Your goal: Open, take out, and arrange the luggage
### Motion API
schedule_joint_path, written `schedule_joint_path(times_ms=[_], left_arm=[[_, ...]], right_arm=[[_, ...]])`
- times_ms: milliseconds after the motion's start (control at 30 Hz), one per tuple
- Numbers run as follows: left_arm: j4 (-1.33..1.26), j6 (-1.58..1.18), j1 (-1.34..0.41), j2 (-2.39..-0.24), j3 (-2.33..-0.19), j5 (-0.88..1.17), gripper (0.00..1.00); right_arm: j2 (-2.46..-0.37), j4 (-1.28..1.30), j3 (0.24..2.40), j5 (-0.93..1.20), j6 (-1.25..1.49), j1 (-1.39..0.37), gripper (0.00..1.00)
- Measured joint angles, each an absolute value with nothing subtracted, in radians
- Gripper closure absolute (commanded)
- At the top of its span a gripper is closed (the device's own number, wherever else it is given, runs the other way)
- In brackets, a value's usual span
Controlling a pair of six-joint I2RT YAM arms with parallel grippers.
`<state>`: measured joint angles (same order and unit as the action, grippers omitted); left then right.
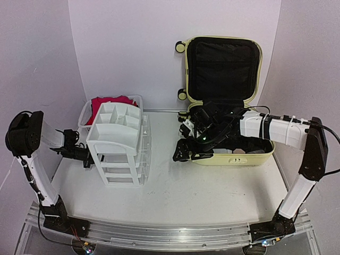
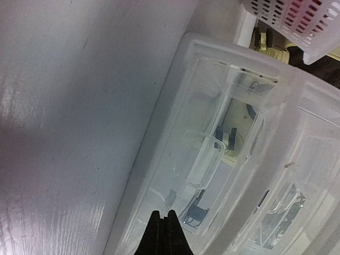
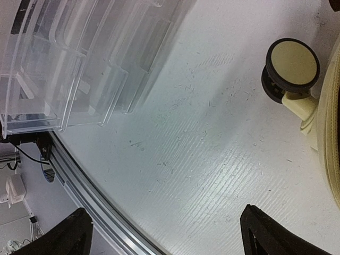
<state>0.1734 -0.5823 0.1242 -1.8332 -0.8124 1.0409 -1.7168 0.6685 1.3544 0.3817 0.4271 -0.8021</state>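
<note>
The pale yellow luggage (image 1: 249,158) lies open at the back right of the table, with its black-lined lid (image 1: 223,66) standing upright. My right arm reaches across its lower half and hides most of what is inside. My right gripper (image 1: 183,151) hangs just past the case's left end, low over the table. In the right wrist view the right gripper (image 3: 170,234) is open, only bare tabletop shows between its fingers, and one cream wheel (image 3: 292,61) of the case is close by. My left gripper (image 1: 87,156) is shut and empty beside the drawer organiser (image 1: 119,146).
A white mesh basket (image 1: 85,114) with red cloth stands behind the drawer organiser, at the left. In the left wrist view the shut left gripper (image 2: 163,223) points at the organiser's translucent drawers (image 2: 212,159). The table's metal rail (image 3: 90,186) runs along the near edge.
</note>
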Motion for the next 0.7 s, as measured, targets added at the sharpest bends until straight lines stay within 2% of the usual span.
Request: schedule_joint_path(times_ms=[533, 700], left_arm=[[0.126, -0.577, 0.012, -1.975, -0.900, 1.154, 0.98], [0.111, -0.581, -0.009, -1.979, -0.901, 1.121, 0.91]], right_arm=[[-1.733, 0.651, 1.357, 0.395, 0.441, -0.803, 0.02], [-1.816, 0.636, 1.402, 0.390, 0.487, -0.813, 0.02]])
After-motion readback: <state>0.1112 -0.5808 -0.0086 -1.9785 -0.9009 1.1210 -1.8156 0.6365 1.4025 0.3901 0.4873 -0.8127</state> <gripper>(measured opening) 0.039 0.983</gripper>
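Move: The white drawer unit stands just to the right of the left hand's shut, low-held fingers; its middle is about 13 cm to the right, level fore and aft and some 12 cm higher. The basket of red clothes lies roughly 22 cm ahead of the left hand and 8 cm to its right. From the open right hand the drawer unit's middle is about 22 cm left and 4 cm ahead, slightly above, while the open luggage lies some 18 cm right and 12 cm ahead, lower down. With its fingers kept shut, the left hand drives about 5 cm to the right, low down, into the near side of the drawer unit and pushes it along towards the middle of the table, dipping about a centimetre and turning some 10 degrees clockwise as it goes. The right hand holds still, wide open, until near the end, when it starts down and left towards the unit's far side, covering nearly 3 cm without reaching it. ##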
